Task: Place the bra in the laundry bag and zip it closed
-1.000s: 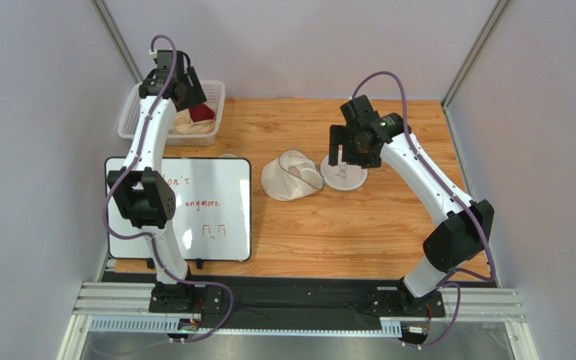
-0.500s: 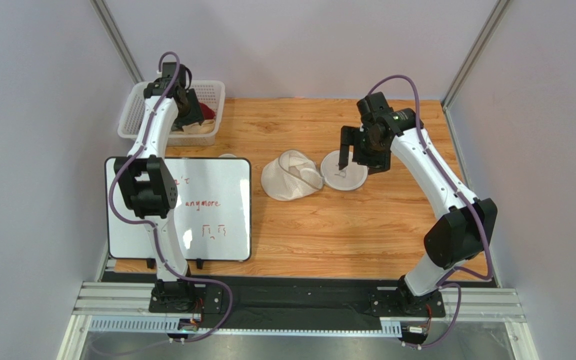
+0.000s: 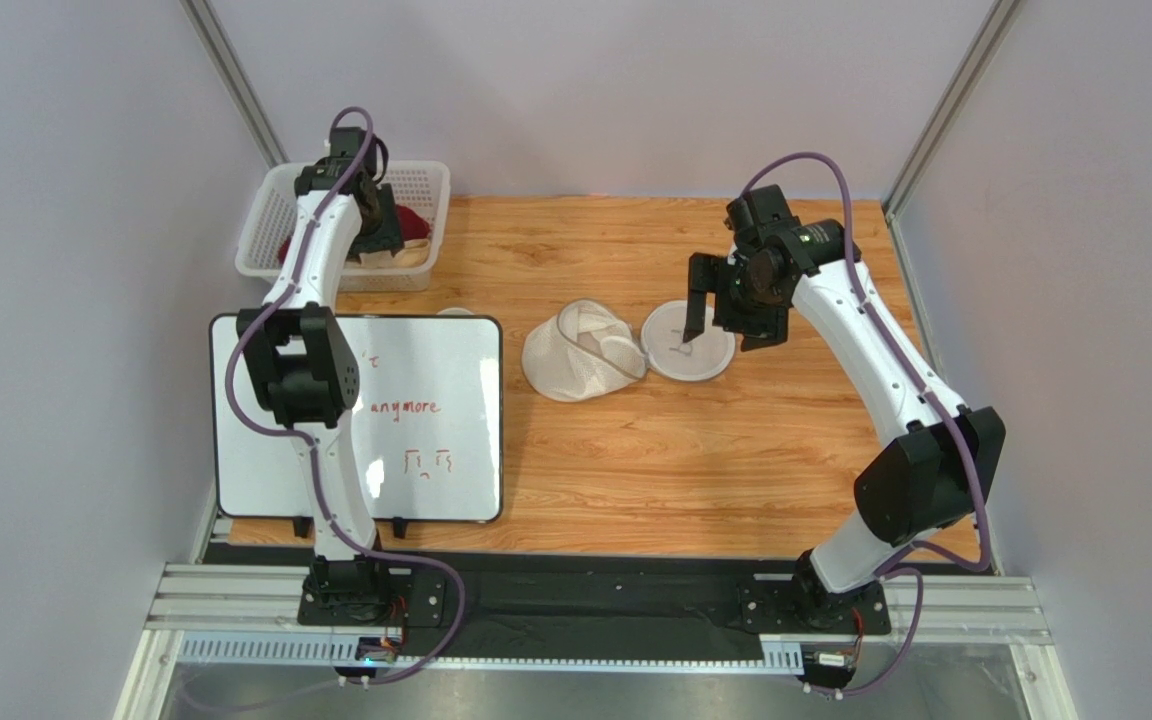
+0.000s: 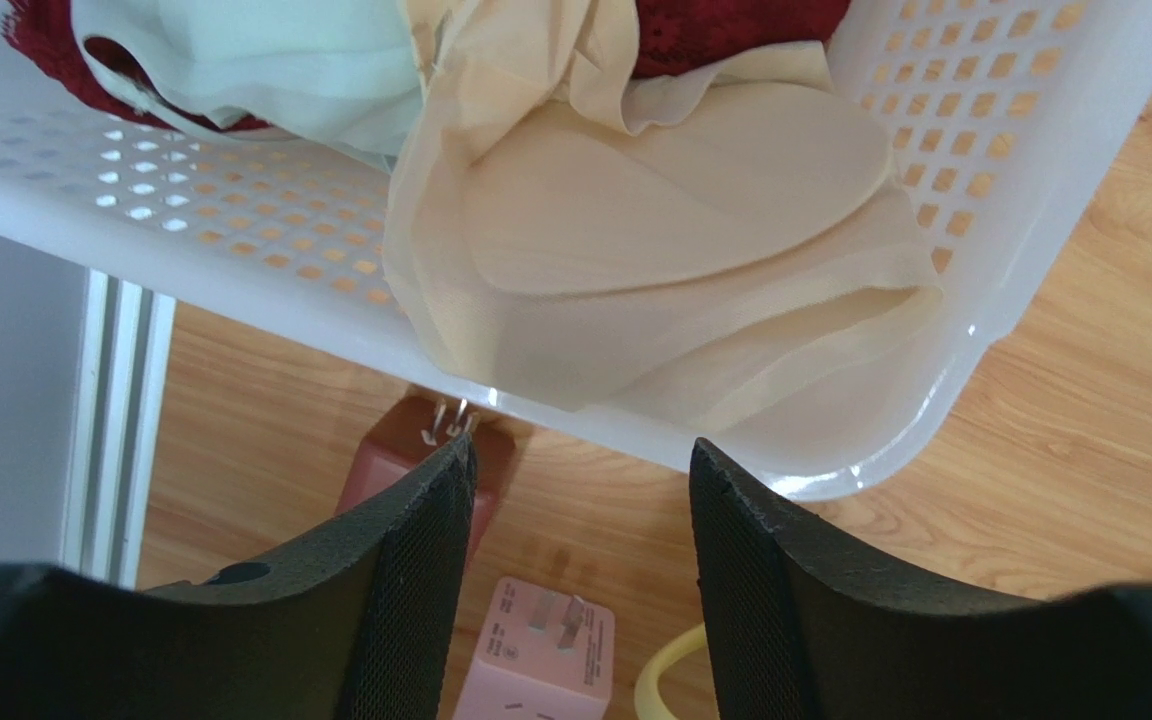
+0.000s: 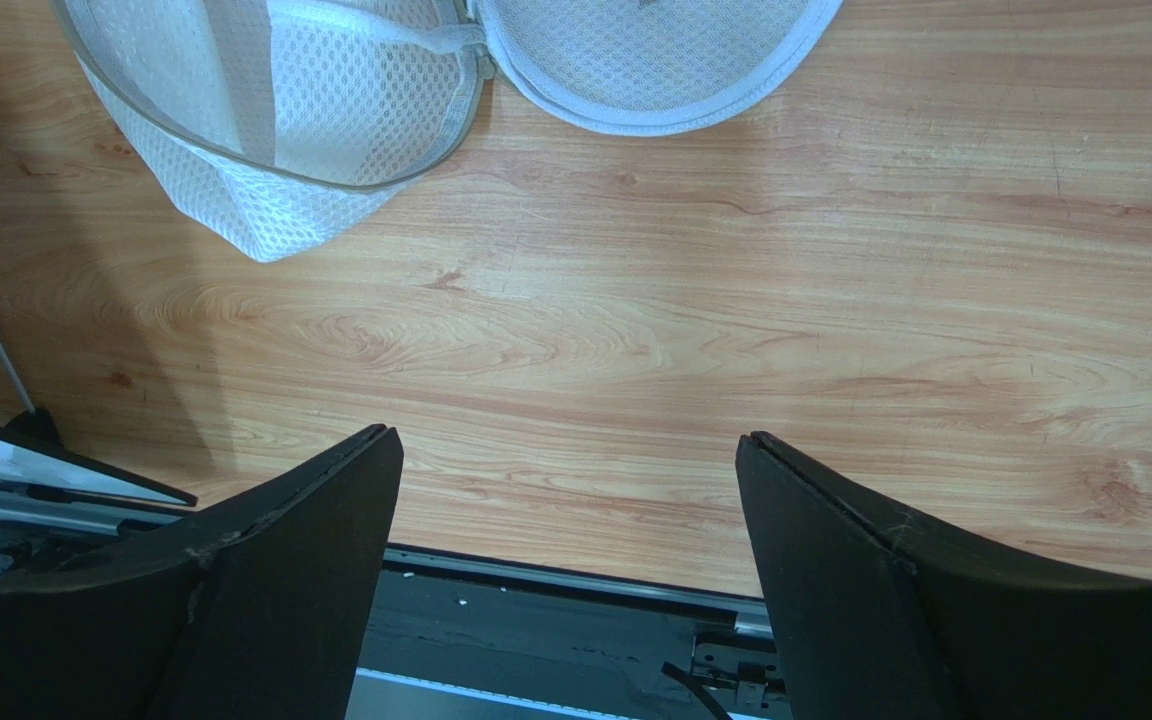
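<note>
The pale beige bra (image 4: 672, 210) lies folded in the near right corner of the white lattice basket (image 4: 207, 195), beside a white garment (image 4: 282, 60) and a dark red one (image 4: 717, 30). My left gripper (image 4: 579, 458) hangs open just outside the basket's rim, its fingers apart with nothing between them. In the top view the left gripper (image 3: 372, 225) is over the basket (image 3: 264, 240). The off-white mesh laundry bag (image 3: 582, 353) lies unzipped mid-table, its flat half (image 3: 687, 348) spread to the right. My right gripper (image 3: 702, 308) hovers open over that half, holding nothing. The bag (image 5: 312, 105) fills the right wrist view's top edge, beyond the right gripper (image 5: 567, 438).
A whiteboard (image 3: 387, 420) with writing covers the table's left front. A pink plug adapter (image 4: 545, 660), a reddish plug (image 4: 417, 450) and a yellow ring (image 4: 665, 675) lie on the wood beside the basket. Grey walls close in on both sides.
The left arm has lowered over the basket, its jaws narrowing a little. The right arm has drifted slightly right.
</note>
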Controlling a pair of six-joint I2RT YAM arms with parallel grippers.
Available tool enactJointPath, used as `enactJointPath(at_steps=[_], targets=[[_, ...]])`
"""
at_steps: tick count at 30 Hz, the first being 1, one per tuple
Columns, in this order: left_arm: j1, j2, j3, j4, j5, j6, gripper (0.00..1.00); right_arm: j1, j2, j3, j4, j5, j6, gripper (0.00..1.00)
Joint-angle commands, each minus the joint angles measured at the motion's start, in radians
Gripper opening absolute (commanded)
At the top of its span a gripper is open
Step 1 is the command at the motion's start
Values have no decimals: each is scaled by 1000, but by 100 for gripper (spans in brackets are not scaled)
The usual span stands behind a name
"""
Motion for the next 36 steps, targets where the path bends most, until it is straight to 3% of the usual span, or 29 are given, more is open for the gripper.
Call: enactJointPath(at_steps=[1, 11, 14, 17, 23, 25, 28, 33, 36], targets=[[3, 33, 78, 12, -59, 56, 61, -7, -35, -7, 19, -21, -21, 88], [5, 113, 150, 23, -59, 70, 43, -10, -28, -7, 5, -30, -19, 88], [5, 117, 175, 27, -56, 71, 27, -13, -29, -5, 6, -33, -19, 87], [5, 105, 211, 18, -50, 48, 2, -10, -25, -15, 17, -40, -16, 87], [3, -46, 224, 59, 13, -113, 0, -10, -8, 11, 20, -99, 1, 86], [8, -93, 141, 96, 126, -230, 0, -11, -8, 10, 25, -107, 1, 86], [3, -128, 132, 95, 293, -304, 0, -10, -14, 1, 28, -112, 1, 86], [-1, -182, 132, 167, 428, -436, 0, -10, -45, -41, 46, -135, 2, 85], [-21, -232, 129, 208, 433, -466, 0, -10, -48, -47, 56, -145, 10, 85]])
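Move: The beige bra in the basket lies just ahead of my left hand's open fingertips, its middle about 4 cm forward and 4 cm below them. The dark red bra is some 8 cm ahead and 2 cm to my right, a little lower; the mint bra is level with the beige one but about 11 cm to my left. From my idle right hand the beige bra is roughly 21 cm forward, 48 cm left and 9 cm down. I ease my left hand about 3 cm forward and slightly down into the near part of the beige bra and shut the fingers fully, pinching its fabric. Then I pull it up some 16 cm, speeding up and drawing 7 or 8 cm to the left, while the wrist tilts so the fingers swing outward and to the right. ##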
